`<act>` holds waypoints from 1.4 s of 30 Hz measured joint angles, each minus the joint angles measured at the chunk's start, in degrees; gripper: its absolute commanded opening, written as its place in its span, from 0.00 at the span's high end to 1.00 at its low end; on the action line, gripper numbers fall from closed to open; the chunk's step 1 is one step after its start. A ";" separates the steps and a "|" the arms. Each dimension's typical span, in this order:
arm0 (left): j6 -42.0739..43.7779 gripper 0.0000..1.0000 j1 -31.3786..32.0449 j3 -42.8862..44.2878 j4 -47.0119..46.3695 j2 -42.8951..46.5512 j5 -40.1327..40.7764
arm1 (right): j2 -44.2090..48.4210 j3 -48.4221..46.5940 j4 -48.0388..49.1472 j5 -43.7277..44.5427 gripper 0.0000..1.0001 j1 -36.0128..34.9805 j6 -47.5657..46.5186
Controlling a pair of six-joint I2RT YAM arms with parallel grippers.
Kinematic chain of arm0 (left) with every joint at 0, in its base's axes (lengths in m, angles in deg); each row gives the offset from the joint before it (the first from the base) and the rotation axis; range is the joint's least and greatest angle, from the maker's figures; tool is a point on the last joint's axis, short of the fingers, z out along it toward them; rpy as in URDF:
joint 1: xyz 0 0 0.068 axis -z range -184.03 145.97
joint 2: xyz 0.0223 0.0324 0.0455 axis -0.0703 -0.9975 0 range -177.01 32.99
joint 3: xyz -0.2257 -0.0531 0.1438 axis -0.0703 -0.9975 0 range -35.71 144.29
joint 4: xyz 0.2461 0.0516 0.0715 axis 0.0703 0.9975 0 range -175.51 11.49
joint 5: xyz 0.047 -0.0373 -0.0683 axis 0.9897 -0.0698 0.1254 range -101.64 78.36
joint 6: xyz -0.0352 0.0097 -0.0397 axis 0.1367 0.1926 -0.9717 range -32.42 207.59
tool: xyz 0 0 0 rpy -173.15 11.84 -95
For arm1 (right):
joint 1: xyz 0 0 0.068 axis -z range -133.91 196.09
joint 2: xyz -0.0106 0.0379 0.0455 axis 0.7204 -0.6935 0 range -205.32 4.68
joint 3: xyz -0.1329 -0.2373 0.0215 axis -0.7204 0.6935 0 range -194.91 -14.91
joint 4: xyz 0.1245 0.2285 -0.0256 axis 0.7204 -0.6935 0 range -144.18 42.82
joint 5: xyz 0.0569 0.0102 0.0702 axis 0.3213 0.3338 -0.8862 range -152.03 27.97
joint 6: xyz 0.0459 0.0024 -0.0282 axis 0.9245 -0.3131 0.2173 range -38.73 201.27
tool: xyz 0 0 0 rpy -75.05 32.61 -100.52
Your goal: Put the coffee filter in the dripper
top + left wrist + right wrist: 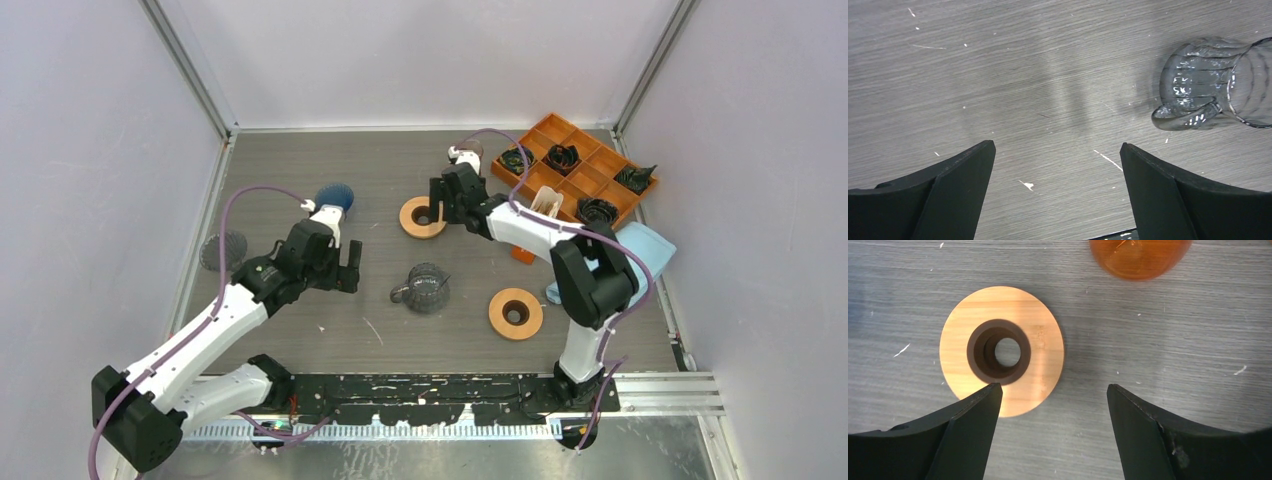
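A clear glass dripper [428, 288] with a handle stands upright mid-table; in the left wrist view this dripper [1213, 90] is off to the upper right of the fingers. My left gripper [342, 268] [1058, 146] hangs open over bare table to its left. My right gripper [440, 197] [1053, 386] is open above a wooden ring [422, 217] [1002, 350], its left fingertip over the ring's rim. An orange dripper [1140, 257] sits just beyond. A pale coffee filter [545, 203] stands in the orange tray [560, 128], behind the right arm.
A blue dripper [335, 195] and a grey dripper [222, 250] sit at the left. A second wooden ring [515, 313] lies near the right arm's base. Black pleated pieces [562, 157] fill several tray compartments. A blue cloth [645, 245] lies at the right wall.
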 measured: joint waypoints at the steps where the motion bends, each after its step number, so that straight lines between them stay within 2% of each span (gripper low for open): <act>1: 0.79 0.01 -0.02 0.22 0.17 -0.13 0.20 | -1.33 -0.83 -0.02 0.35 0.20 -0.11 0.33; 6: 4.81 0.01 -0.07 2.16 1.53 -0.98 2.49 | -6.10 -4.02 -0.20 1.51 0.25 -0.37 2.12; 13: 8.52 0.01 -0.17 2.47 1.60 -1.51 4.74 | -9.90 -7.37 -0.63 2.05 0.26 -0.57 3.63; 26: 10.03 0.01 -0.28 2.47 1.62 -1.81 5.66 | -15.54 -10.38 -1.40 2.03 0.30 -0.57 4.92; 29: 10.05 0.01 -0.33 2.47 1.62 -1.81 5.66 | -16.37 -10.47 -1.33 2.10 0.35 -0.57 5.03; 37: 10.05 0.01 -0.33 2.47 1.62 -1.86 5.66 | -16.72 -11.04 -1.31 1.14 0.57 -0.57 5.22; 42: 10.03 0.01 -0.33 2.47 1.62 -1.86 5.68 | -16.59 -11.04 -1.44 0.79 0.64 -0.57 5.18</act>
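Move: The far wooden ring, with its dark central collar, lies about 6 cm left and 2 cm ahead of the right hand, 8 cm below. The amber carafe stands 11 cm ahead and 3 cm right of the hand; the grey glass jug is some 12 cm back and 6 cm left. From the left hand, that ring is roughly 20 cm ahead, 16 cm right and 12 cm down. The far wooden ring is taken by its right side: the right hand comes forward, left and down towards it, then sinks straight down, about 7 cm lower in all, tipping slightly downwards. Its fingers close to about half open, one inside the collar, the other outside the rim, and pinch the ring's band. The empty, open left hand shifts some 2–3 cm left and forward. ##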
